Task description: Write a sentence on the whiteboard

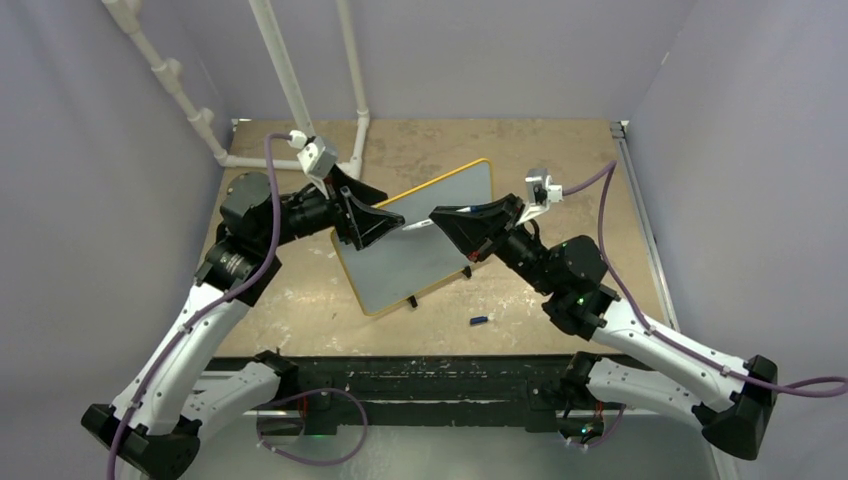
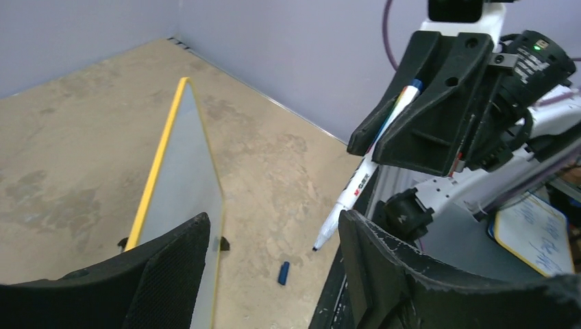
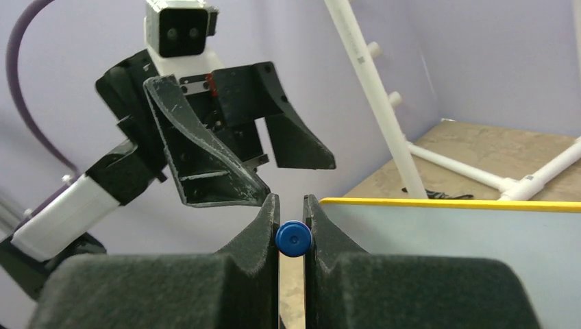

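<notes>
The whiteboard [image 1: 420, 250], white with a yellow rim [image 3: 445, 203] and small black feet, stands tilted at the table's middle. Its face looks blank, so the sentence is out of view. My right gripper [image 1: 437, 215] is shut on a white marker [image 2: 356, 190]. The marker's blue end [image 3: 293, 238] sits between the pads and its tip points sideways toward my left gripper over the board's middle, hanging in the air. My left gripper [image 2: 274, 226] is open at the board's left side, with the board's edge [image 2: 218, 205] just inside the left finger [image 2: 171, 267]. I cannot tell whether that finger touches it.
The marker's blue cap [image 1: 479, 321] lies on the table in front of the board. White pipes [image 1: 300, 100] stand at the back left. Another small yellow-rimmed board with blue handwriting [image 2: 538, 236] lies beyond the right arm, off the table's near edge.
</notes>
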Robot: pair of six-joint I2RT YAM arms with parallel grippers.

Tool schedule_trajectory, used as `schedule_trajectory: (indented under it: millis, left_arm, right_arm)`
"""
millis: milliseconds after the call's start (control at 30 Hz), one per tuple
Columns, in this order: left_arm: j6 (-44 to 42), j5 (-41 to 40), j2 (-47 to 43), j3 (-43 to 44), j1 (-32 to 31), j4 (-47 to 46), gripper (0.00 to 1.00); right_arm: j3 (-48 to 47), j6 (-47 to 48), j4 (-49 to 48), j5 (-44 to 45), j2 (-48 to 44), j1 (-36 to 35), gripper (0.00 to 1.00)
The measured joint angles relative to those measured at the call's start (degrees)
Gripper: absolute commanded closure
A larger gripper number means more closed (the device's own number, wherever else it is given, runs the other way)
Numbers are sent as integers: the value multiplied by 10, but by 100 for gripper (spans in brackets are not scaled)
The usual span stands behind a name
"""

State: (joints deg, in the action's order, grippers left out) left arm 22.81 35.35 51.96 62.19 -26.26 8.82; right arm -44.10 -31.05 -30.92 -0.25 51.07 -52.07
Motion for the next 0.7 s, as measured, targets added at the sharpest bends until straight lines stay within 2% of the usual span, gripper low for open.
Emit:
schedule_trajectory:
  millis: [200, 300, 433, 633, 700]
  left_arm:
    - [0, 101, 36, 9, -1, -35, 33]
    - [-1, 134, 45, 10, -7, -41, 40]
    - [-10, 161, 59, 11, -45, -43, 55]
    - [-25, 173, 71, 11, -90, -39, 59]
    - [-28, 175, 72, 13, -90, -40, 69]
  right_arm:
    - [-13, -15, 10, -42, 11, 0, 100]
    - [-35, -15, 33, -51, 17, 0, 100]
    - [-52, -15, 50, -60, 18, 0, 100]
    - [-62, -15, 71, -81, 26, 0, 100]
    - [-61, -15, 80, -86, 30, 0, 100]
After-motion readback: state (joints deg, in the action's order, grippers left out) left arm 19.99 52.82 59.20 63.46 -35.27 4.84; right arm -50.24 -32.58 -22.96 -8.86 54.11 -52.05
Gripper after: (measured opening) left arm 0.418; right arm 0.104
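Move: The left hand is empty and open, with the marker's middle about 8 cm to its right, 2 cm back and perhaps 2 cm higher, gripped in the right fingers with the bare tip pointing left. The whiteboard's middle is roughly 9 cm ahead, 5 cm right and 22 cm below. From the right hand, the left fingertips are about 8 cm left, 2 cm ahead and 2 cm lower; the blue cap lies some 11 cm right, 4 cm back and 33 cm down. The left hand sweeps back and right by about 8 cm in all, sinking slightly and turning some 25 degrees clockwise, to bring its fingertips up around the exposed front half of the marker, and in the second half of the move its fingers close part-way without shutting. The right hand keeps its pinch on the marker and eases to meet it, 2 cm left and a little back with a slight counter-clockwise turn; whether the left fingers already touch the marker can't be seen. ##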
